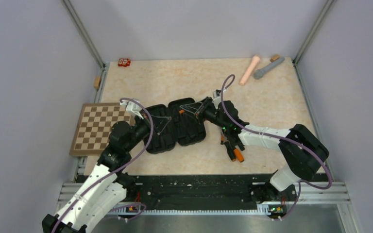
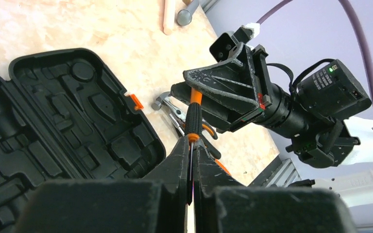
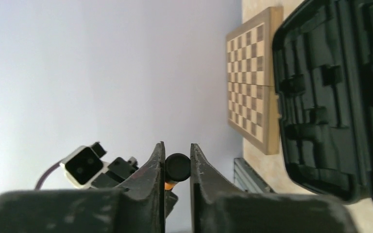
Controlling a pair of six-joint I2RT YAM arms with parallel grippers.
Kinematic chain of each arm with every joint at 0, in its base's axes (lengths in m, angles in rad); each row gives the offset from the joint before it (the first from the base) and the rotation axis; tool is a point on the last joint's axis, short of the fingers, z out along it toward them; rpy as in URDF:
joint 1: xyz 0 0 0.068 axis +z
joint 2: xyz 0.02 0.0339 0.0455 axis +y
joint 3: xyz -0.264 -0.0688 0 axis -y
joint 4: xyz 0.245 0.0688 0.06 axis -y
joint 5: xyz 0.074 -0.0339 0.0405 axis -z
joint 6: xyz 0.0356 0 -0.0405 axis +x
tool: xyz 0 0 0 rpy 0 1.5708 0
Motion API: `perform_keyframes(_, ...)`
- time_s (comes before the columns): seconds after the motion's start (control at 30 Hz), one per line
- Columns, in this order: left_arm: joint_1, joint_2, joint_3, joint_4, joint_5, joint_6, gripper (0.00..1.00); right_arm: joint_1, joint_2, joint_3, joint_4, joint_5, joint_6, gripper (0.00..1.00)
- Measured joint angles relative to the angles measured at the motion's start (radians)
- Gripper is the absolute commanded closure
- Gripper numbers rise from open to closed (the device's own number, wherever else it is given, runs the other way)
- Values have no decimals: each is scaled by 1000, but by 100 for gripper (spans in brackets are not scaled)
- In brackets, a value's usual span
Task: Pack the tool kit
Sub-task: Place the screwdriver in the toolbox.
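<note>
The black tool case (image 1: 187, 133) lies open at the table's middle, its moulded slots empty; it also shows in the left wrist view (image 2: 53, 121) with its orange latch (image 2: 136, 101), and in the right wrist view (image 3: 330, 97). A screwdriver (image 2: 193, 116) with a black-and-orange handle hangs above the case between both grippers. My left gripper (image 2: 193, 141) is shut on its thin metal shaft. My right gripper (image 3: 177, 155) is shut on the round black handle end (image 3: 178, 166). In the top view the left gripper (image 1: 165, 122) and right gripper (image 1: 194, 110) face each other. Orange-handled pliers (image 1: 233, 148) lie on the table right of the case.
A brown chessboard (image 1: 97, 127) lies left of the case, overhanging the table's left edge. A pink cylinder (image 1: 249, 70) and a grey cylinder (image 1: 268, 68) lie at the far right. A small red object (image 1: 124, 62) sits at the far left edge.
</note>
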Motion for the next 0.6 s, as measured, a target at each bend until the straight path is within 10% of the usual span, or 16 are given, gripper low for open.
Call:
perform_keyframes(0.23,-3,23,55,-161,-5,92,36,-20,0,-3,36,-24,-34,100)
perform_keyframes(0.6,-4,230,415,-512,39,352,39,-47,-1,56,-128,-105,-226,100)
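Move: My right fingers are already shut on the handle end of the screwdriver, and my left still pinches its shaft; its middle is about 3 cm ahead and 3 cm right of my left hand. The open toolbox's middle is some 20 cm below my right hand, roughly 5 cm left and 1 cm back. The pile of other tools lies about 23 cm right and 10 cm back of that hand, 20 cm lower. I open my left fingers wide and let go of the screwdriver's shaft, rolling that hand about 25 degrees so its left side rises; it dips some 2 cm, then climbs about 3 cm, ending close around the shaft. My right hand keeps its grip on the handle, bobbing up a centimetre and then sinking nearly 3 cm over the toolbox, with a slight tilt. ##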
